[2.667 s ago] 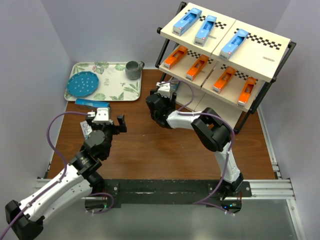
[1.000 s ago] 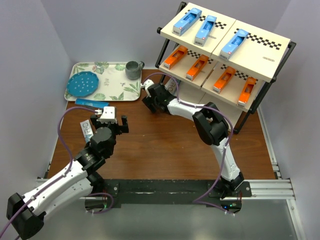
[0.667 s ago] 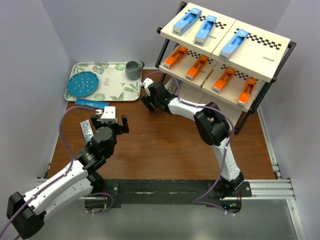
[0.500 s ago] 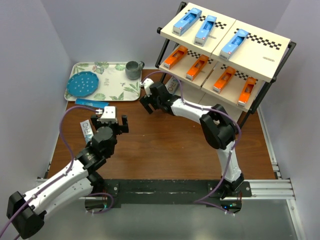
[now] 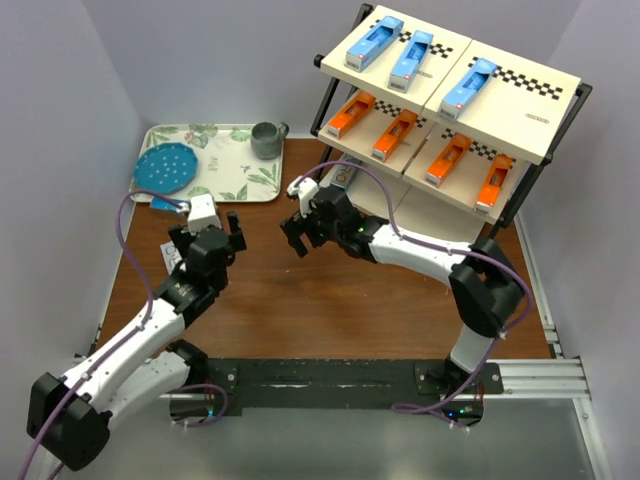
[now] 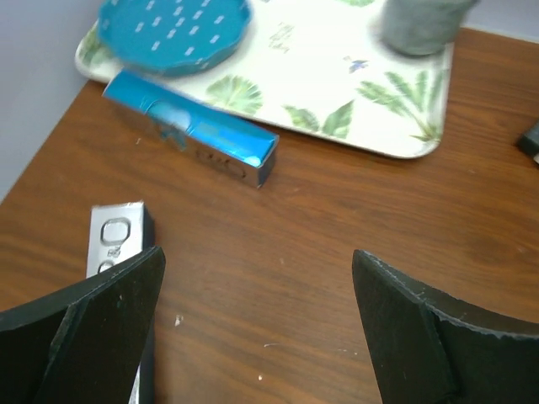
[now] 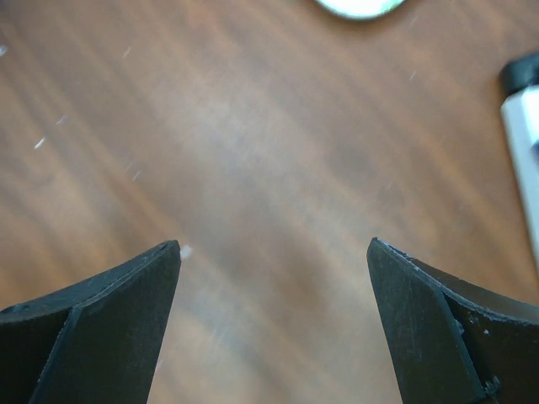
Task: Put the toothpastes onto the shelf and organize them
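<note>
The shelf (image 5: 505, 102) stands at the back right. Its top tier holds three light blue toothpastes (image 5: 411, 57) and its middle tier several orange ones (image 5: 394, 134). A pale box (image 5: 341, 179) sits low on the shelf's left end. On the table a light blue toothpaste (image 6: 194, 139) lies by the tray's near edge, and a grey-and-teal one (image 6: 114, 244) lies beside my left finger. My left gripper (image 5: 206, 228) hovers open just short of both, holding nothing. My right gripper (image 5: 293, 238) hangs open over bare wood left of the shelf.
A leaf-patterned tray (image 5: 150, 135) at the back left carries a blue plate (image 5: 165, 167) and a grey mug (image 5: 267, 140). The table's left edge runs close to the loose boxes. A white object's end (image 7: 524, 126) shows at the right wrist view's right edge.
My right gripper has pulled back from the shelf's lower left end toward the table's middle. My left gripper has moved farther and left, toward the blue box. Both stayed open.
</note>
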### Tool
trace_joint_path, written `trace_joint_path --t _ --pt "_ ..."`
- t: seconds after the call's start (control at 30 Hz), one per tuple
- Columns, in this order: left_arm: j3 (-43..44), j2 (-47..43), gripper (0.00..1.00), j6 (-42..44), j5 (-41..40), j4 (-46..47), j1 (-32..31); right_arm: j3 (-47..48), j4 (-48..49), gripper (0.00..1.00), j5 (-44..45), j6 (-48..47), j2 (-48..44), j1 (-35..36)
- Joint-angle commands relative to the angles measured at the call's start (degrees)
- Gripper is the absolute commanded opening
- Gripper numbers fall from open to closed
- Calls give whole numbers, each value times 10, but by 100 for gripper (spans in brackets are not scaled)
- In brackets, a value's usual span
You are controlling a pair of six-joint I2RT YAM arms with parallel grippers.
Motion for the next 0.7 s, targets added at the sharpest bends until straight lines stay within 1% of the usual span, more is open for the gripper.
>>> trace_joint_path --t 0.0,0.07,0.1,0.17,0.2,0.23,0.3,0.33,0.4,0.43,0.47,0.6,0.67 --pt "53 39 98 -121 38 -80 91 -61 12 97 -24 49 -93 10" --pt "66 63 98 -139 67 -109 126 -98 8 97 -29 52 -119 12" --pt "70 72 99 -146 74 -120 161 -109 5 97 -28 53 -148 12" --pt "78 98 99 -175 83 -161 191 -142 -3 97 -24 51 -176 12" --pt "78 106 99 -186 91 -173 220 -152 -5 97 -24 48 -189 12" --pt "76 119 100 -197 97 -184 233 -170 -10 97 -25 45 -216 11" --pt "61 132 100 -222 110 -204 266 -186 -13 97 -27 43 -238 12" --pt "56 141 100 -229 112 -209 276 -202 -14 97 -30 43 -262 11" --pt "37 151 100 -245 123 -214 298 -214 -14 97 -40 43 -283 12" --pt "27 161 100 -252 129 -214 298 -224 -13 97 -42 44 -299 11" --pt "23 166 100 -256 140 -213 315 -228 -13 97 -49 48 -306 12" --pt "6 205 100 -257 161 -192 326 -244 0 97 -63 61 -330 11" --pt "8 242 100 -256 178 -188 334 -249 7 97 -66 64 -337 11"
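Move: The white toothpaste still on the table lies about 12 cm to the left of the left hand, 4 cm back and some 17 cm below it. The blue toothpaste is roughly 11 cm ahead and 10 cm left of that hand, with the tray's middle beyond it, 22 cm ahead and 5 cm left. From the right hand, the white toothpaste is about 11 cm back, 30 cm left and 13 cm down; the one already on the bottom shelf is 15 cm ahead, 7 cm right and 9 cm below. The white toothpaste on the table is what the left hand swoops onto: leftward first, then mostly down, some 14 cm down and 11 cm left with a 5 cm draw back, turning about 30 degrees counter-clockwise and tipping its open fingers down over the box. Meanwhile the empty right hand keeps backing off from the shelf, back and right and a little up, fingers open. ##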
